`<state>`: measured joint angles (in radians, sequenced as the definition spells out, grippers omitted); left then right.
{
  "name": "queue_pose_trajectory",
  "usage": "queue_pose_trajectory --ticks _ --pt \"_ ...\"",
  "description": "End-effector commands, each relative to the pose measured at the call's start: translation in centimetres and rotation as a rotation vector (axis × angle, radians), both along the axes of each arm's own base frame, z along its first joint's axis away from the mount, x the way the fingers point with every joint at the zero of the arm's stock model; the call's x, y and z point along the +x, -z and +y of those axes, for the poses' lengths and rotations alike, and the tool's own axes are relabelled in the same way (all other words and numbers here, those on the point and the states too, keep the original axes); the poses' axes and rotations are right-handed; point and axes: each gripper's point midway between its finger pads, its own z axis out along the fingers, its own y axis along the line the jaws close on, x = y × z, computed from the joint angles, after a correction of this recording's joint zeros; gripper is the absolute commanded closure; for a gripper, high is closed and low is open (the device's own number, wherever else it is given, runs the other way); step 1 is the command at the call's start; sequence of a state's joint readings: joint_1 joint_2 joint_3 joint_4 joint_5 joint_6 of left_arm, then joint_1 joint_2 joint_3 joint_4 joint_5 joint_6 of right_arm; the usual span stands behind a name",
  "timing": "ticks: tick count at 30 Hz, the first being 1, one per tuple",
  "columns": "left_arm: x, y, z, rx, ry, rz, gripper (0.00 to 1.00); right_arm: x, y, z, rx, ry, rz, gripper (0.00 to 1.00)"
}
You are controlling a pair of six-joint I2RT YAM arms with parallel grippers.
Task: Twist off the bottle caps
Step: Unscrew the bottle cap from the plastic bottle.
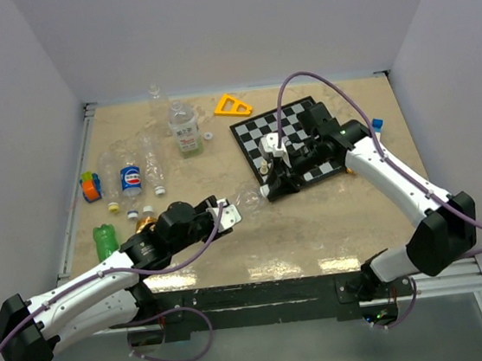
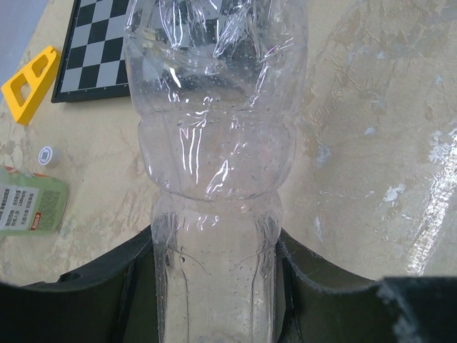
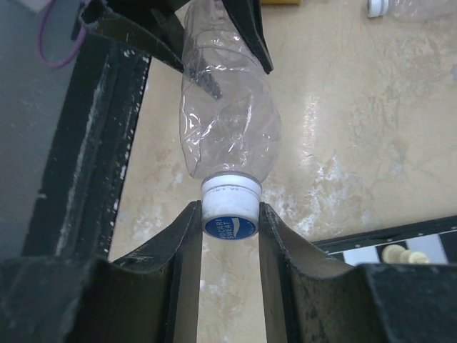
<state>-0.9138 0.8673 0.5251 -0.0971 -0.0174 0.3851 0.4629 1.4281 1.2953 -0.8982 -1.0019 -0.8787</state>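
A clear unlabelled bottle (image 1: 248, 201) (image 2: 214, 143) (image 3: 228, 121) hangs sideways well above the table between the two arms. My left gripper (image 1: 226, 214) (image 2: 214, 286) is shut on its lower body, with the dark fingers (image 2: 321, 286) pressed against both sides. The bottle cap (image 3: 230, 207), white with a blue printed top, points toward my right wrist. My right gripper (image 1: 270, 188) (image 3: 230, 218) is shut on that cap, one finger touching each side of it. The cap sits on the bottle's neck.
A chessboard (image 1: 293, 140) lies under the right arm, with a pale chess piece (image 3: 400, 254) on it. A yellow triangle (image 1: 232, 106) lies at the back. Several other bottles lie at the left, one with a cola label (image 1: 132, 177). A loose white cap (image 2: 48, 155) lies nearby.
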Motion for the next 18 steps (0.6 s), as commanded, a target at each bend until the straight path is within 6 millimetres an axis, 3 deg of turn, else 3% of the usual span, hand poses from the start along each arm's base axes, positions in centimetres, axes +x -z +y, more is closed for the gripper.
queue_pose_trajectory --ticks 1,6,10,14,18 --pt "0.4 -1.5 -0.7 -0.053 0.004 -0.026 1.00 -1.0 -1.8 -0.7 0.007 -0.148 -0.307 1.00" --pt "0.4 -1.4 -0.7 -0.050 0.005 -0.025 1.00 0.2 -2.6 -2.0 -0.035 -0.311 -0.752 1.00" --pt "0.0 -1.1 -1.0 -0.050 0.029 -0.012 1.00 2.0 -6.5 -2.1 -0.012 -0.261 -1.091 1.00" --pt "0.0 -1.1 -1.0 -0.050 0.030 -0.011 1.00 2.7 -8.4 -2.0 0.002 -0.205 -1.137 1.00" --pt "0.0 -1.1 -1.1 -0.051 0.036 -0.008 1.00 2.5 -7.6 -2.1 0.007 -0.183 -1.104 1.00"
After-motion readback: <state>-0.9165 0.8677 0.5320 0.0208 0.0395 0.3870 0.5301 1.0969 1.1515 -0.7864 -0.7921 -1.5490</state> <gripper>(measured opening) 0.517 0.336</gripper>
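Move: The cap is already between the right fingers, so it sits at the right hand point. From there, the plastic bottle's middle is about 8 cm left, 3 cm back and 5 cm lower. The chess piece stands roughly 10 cm straight ahead, and the chessboard's middle 15 cm ahead and 8 cm right, both some 18 cm below. From the left hand, which holds the bottle, the cap is about 11 cm right, 4 cm ahead and 6 cm up. Keep the right fingers pinched on the cap and roll the right wrist some 50 degrees, counter-clockwise as seen looking from that hand onto the cap, letting the hand rise about 5 cm and drift slightly right. Keep the left gripper shut around the bottle and let it follow about 3 cm up and 2 cm right, tilting only slightly. ##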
